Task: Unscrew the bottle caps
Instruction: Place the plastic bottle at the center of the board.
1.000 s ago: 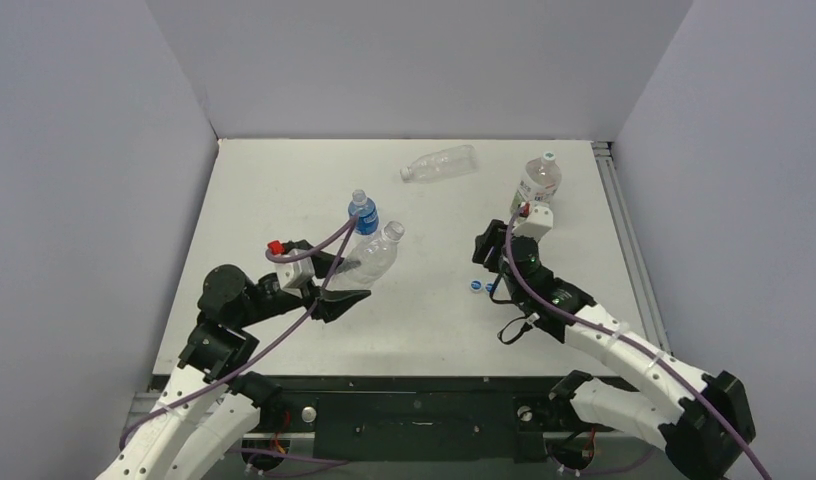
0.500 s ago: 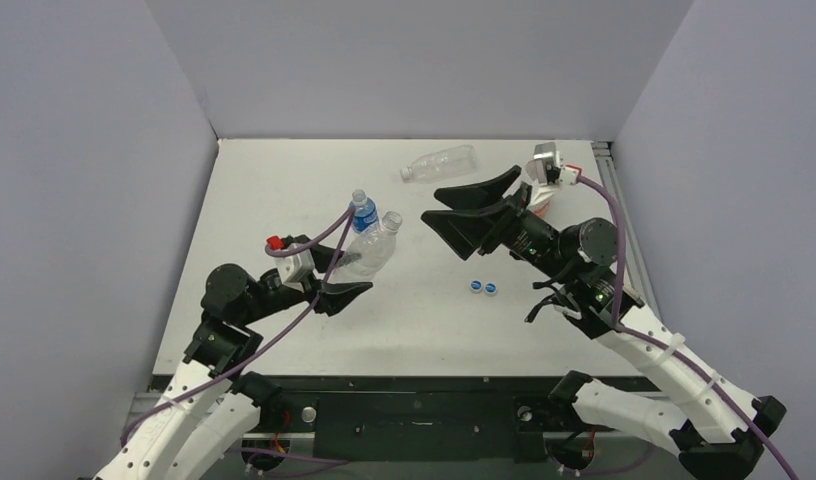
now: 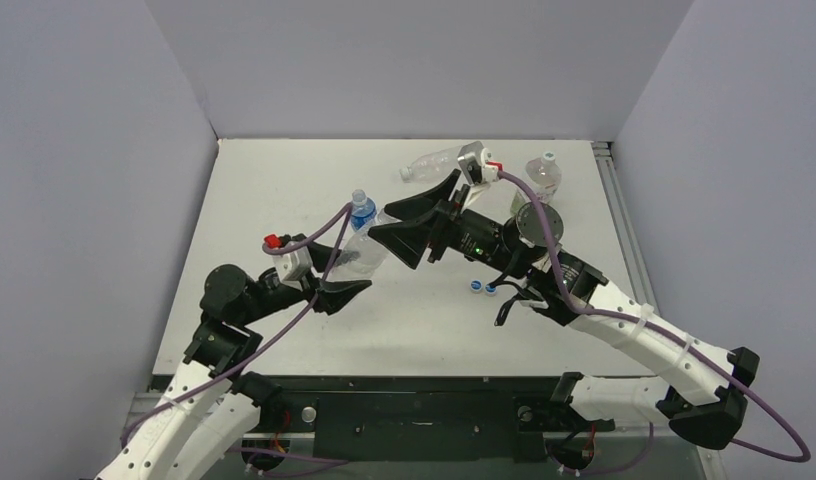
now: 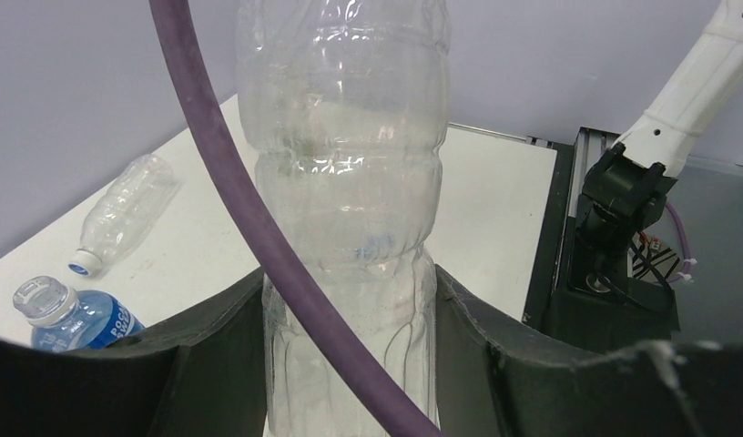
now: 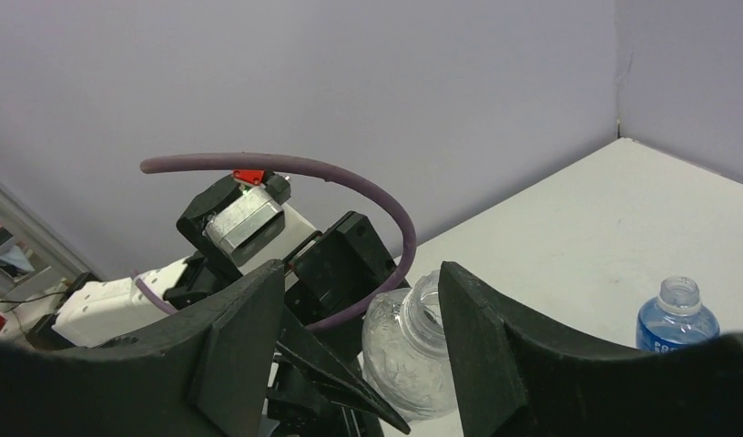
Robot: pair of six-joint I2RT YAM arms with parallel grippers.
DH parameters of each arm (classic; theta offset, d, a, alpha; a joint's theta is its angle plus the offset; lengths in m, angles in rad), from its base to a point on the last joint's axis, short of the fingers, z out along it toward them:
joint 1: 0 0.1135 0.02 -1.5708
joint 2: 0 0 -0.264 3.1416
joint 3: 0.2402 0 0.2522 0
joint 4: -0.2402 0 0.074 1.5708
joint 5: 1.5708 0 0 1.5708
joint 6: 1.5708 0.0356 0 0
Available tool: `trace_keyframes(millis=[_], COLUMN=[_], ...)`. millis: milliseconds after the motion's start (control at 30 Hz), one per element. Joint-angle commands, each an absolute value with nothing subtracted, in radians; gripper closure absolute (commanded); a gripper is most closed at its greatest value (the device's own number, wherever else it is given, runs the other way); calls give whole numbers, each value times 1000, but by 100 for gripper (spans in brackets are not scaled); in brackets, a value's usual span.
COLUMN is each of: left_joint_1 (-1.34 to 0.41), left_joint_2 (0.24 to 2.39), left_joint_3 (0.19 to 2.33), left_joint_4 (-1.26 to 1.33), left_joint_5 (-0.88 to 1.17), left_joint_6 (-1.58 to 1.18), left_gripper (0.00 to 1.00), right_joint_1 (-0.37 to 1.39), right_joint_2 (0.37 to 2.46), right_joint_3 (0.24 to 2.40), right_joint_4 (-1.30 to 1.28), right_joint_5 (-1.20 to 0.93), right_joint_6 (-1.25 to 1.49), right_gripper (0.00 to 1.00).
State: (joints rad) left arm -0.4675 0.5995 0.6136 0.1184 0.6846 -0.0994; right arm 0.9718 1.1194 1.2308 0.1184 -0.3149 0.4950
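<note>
My left gripper (image 3: 346, 276) (image 4: 348, 273) is shut on the body of a plain clear bottle (image 3: 358, 252) (image 4: 345, 182), holding it tilted above the table. Its neck (image 5: 423, 296) is open, with no cap on it. My right gripper (image 3: 386, 224) (image 5: 359, 273) is open, its fingers on either side of that neck without touching it. Two blue bottle caps (image 3: 483, 288) lie loose on the table under the right arm. A blue-labelled bottle (image 3: 362, 209) (image 5: 677, 319) stands uncapped just behind the held one.
Another plain bottle (image 3: 440, 161) (image 4: 122, 211) lies on its side at the back, its blue cap (image 4: 79, 267) on. A wider bottle (image 3: 544, 176) with a white cap (image 3: 550, 157) stands at the back right. Grey walls enclose the table (image 3: 284, 180).
My right arm rose from beside the loose caps and swung left across the table to the held bottle's neck, jaws open. The left gripper kept its hold, tilting the bottle slightly more upright.
</note>
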Motion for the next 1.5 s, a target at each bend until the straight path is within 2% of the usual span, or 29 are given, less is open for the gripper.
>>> trace_keyframes(millis=[0,200,433,567,900,967,1000,1067,1100,1133,1200,1233,1300,1467], left_joint_1=[-468,-467,-468,-468,-468,-468,-468,-468,-469,-468,-467,-467,-467,-466], left_joint_2=[580,560,558,560,575,579,583,592,595,600,606,609,613,605], left_joint_3=[635,636,640,642,647,651,652,663,667,674,683,684,689,695], left_joint_4=[167,151,152,144,129,129,128,117,112,97,73,59,35,-16], left_joint_5=[645,645,647,652,652,649,647,635,626,621,593,584,558,507], left_joint_6=[-100,-100,-104,-99,-81,-80,-80,-83,-84,-84,-89,-91,-96,-91], left_gripper=[100,100,100,100,100,100,100,86,76,72,50,24,0,3], right_joint_1=[996,998,1012,1027,1038,1038,1038,1030,1018,1010,983,962,925,859], right_joint_2=[1144,1117,1138,1152,1198,1203,1202,1200,1198,1196,1195,1193,1188,1219], right_joint_3=[1286,1272,1265,1264,1279,1277,1276,1272,1269,1271,1276,1277,1271,1275], right_joint_4=[27,-60,-45,-14,36,33,31,18,7,-25,-71,-84,-112,-169], right_joint_5=[-195,-10,-17,-46,-97,-97,-88,-67,-61,-50,-39,-35,-28,-27], right_joint_6=[424,361,386,409,450,451,452,444,434,428,393,386,367,314], right_gripper=[42,42,43,49,77,94,98,100,100,100,100,100,100,100])
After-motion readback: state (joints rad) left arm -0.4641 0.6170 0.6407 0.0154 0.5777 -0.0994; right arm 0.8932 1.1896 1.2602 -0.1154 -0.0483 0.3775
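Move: The open neck of the plastic bottle held in my left hand is roughly 4 cm ahead of my right hand, 1 cm to its left and 2 cm below. From my left hand, that neck is about 2 cm ahead, 7 cm right and 12 cm up. The blue-label bottle stands some 21 cm ahead of my right hand, 6 cm left and 30 cm down, or 18 cm straight ahead of my left and 16 cm below. The removed caps lie 13 cm ahead of my right hand, 19 cm right and 39 cm down. With my left hand holding the bottle almost still, I bring my open right fingers about 4 cm forward and down over its neck, turning some 15 degrees clockwise, ease 2 cm left and pinch it. Then my left fingers open wide and let go, while my right hand carries the bottle some 6 cm forward, down and to the right. ##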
